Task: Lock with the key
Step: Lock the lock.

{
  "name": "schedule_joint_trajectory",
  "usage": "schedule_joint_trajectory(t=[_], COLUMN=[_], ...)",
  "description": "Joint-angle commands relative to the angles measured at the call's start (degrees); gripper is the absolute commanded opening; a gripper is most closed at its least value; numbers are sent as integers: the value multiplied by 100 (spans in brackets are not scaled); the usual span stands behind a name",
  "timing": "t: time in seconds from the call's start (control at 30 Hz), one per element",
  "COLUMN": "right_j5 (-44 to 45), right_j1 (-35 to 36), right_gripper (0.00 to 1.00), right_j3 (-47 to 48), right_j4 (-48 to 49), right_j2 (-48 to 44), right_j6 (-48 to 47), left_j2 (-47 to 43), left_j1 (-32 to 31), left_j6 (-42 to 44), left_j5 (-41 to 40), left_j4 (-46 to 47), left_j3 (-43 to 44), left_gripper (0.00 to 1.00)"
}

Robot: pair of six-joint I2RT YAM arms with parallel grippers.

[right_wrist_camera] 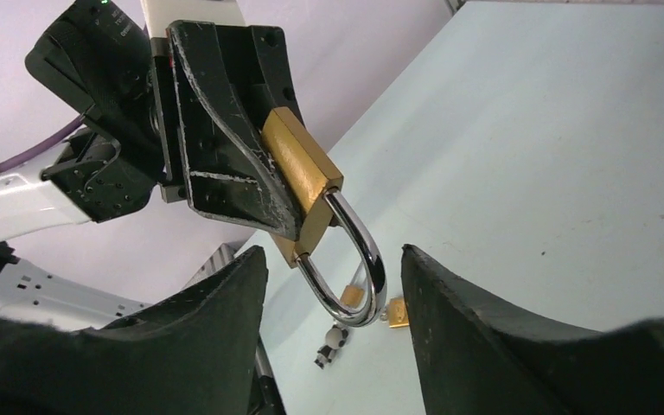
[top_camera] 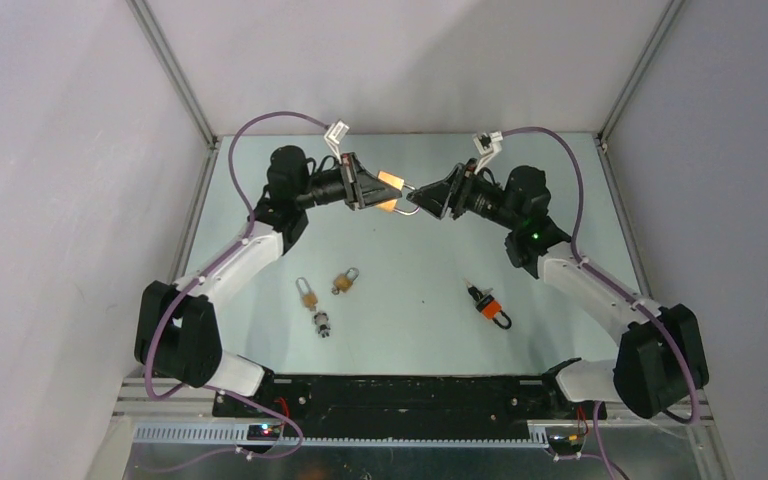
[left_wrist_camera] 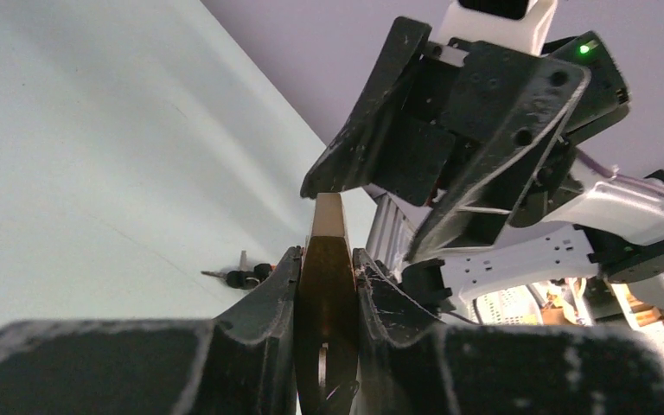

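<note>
A brass padlock (top_camera: pixel 391 181) hangs above the back of the table, and my left gripper (top_camera: pixel 392 195) is shut on its body (left_wrist_camera: pixel 327 277). The padlock's body (right_wrist_camera: pixel 298 169) shows in the right wrist view, where its steel shackle (right_wrist_camera: pixel 356 259) points at my right gripper (right_wrist_camera: pixel 330 255). That gripper stands open, one finger on each side of the shackle without touching it. In the top view the right gripper (top_camera: pixel 419 200) faces the left one. A bunch of black-headed keys (top_camera: pixel 488 305) lies on the table at the right and also shows as the keys (left_wrist_camera: pixel 242 277) in the left wrist view.
Two small brass padlocks (top_camera: pixel 307 293) (top_camera: pixel 345 281) lie left of centre, with a small silver and black key bunch (top_camera: pixel 322 323) just below them. Frame posts and walls close in the table's back and sides.
</note>
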Motion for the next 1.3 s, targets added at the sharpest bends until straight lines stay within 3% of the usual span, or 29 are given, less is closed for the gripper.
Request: schedule_joint_trajectory(t=[0.0,0.13,0.27,0.3,0.33,0.4,0.43,0.53,0.57,0.67,0.83,0.97,1.27], right_j5=[-285,-618,-892,-953,-987,-1066,-1074,-998,-992,-929,-539,-564,-506], right_j1=[33,18,-53,-79,-93,-149,-159,-202,-199,-139,147,232,498], right_gripper=[56,40,33,30,18,2,0,0,0,0,0,0,0], right_j3=[11,10,22,23,54,129,155,182,186,184,183,252,480], right_j4=[706,1072,1448,1548,1589,1714,1731,1523,1445,928,-3,-939,-2117], right_j2=[189,350,466,488,534,566,561,344,190,-190,-944,-1249,-1309], right_j6=[331,568,843,877,951,1037,1017,659,341,-391,-2069,-2970,-4176], left_j2=[-290,-248,-235,-234,-240,-255,-272,-375,-402,-575,-800,-825,-824], left_j1=[60,73,75,75,71,62,65,82,96,206,453,540,354], left_j6=[-562,-763,-923,-963,-981,-979,-946,-485,-382,245,1648,2858,3028], left_j5=[-5,-28,-36,-37,-16,18,38,254,312,408,337,500,2005], left_j4=[921,1154,1409,1500,1549,1663,1702,1711,1712,1708,1418,411,153], left_j3=[444,482,459,452,435,397,381,324,292,79,-228,57,-76], left_gripper=[0,0,0,1,2,10,20,45,58,75,81,82,82])
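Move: The big padlock's shackle lies about 2 cm to the left of the right hand, level with it fore and aft and some 3 cm below, between its partly open fingers. The lock's brass body is about 6 cm left, 2 cm ahead and 3 cm below that hand. From the left hand, which already grips the body around its middle, the shackle lies about 5 cm to the right, 2 cm back and at much the same height. Upward by about 4 cm goes the left hand, lifting the lock's shackle end into the nearly still right hand, whose fingers shut on the shackle. The left fingers then open wide, and that hand clears the body up and to the left before sinking and drawing back. Keeping its pinch, the right hand pulls back some 6 cm, fingers tipping down and the wrist rolling. ##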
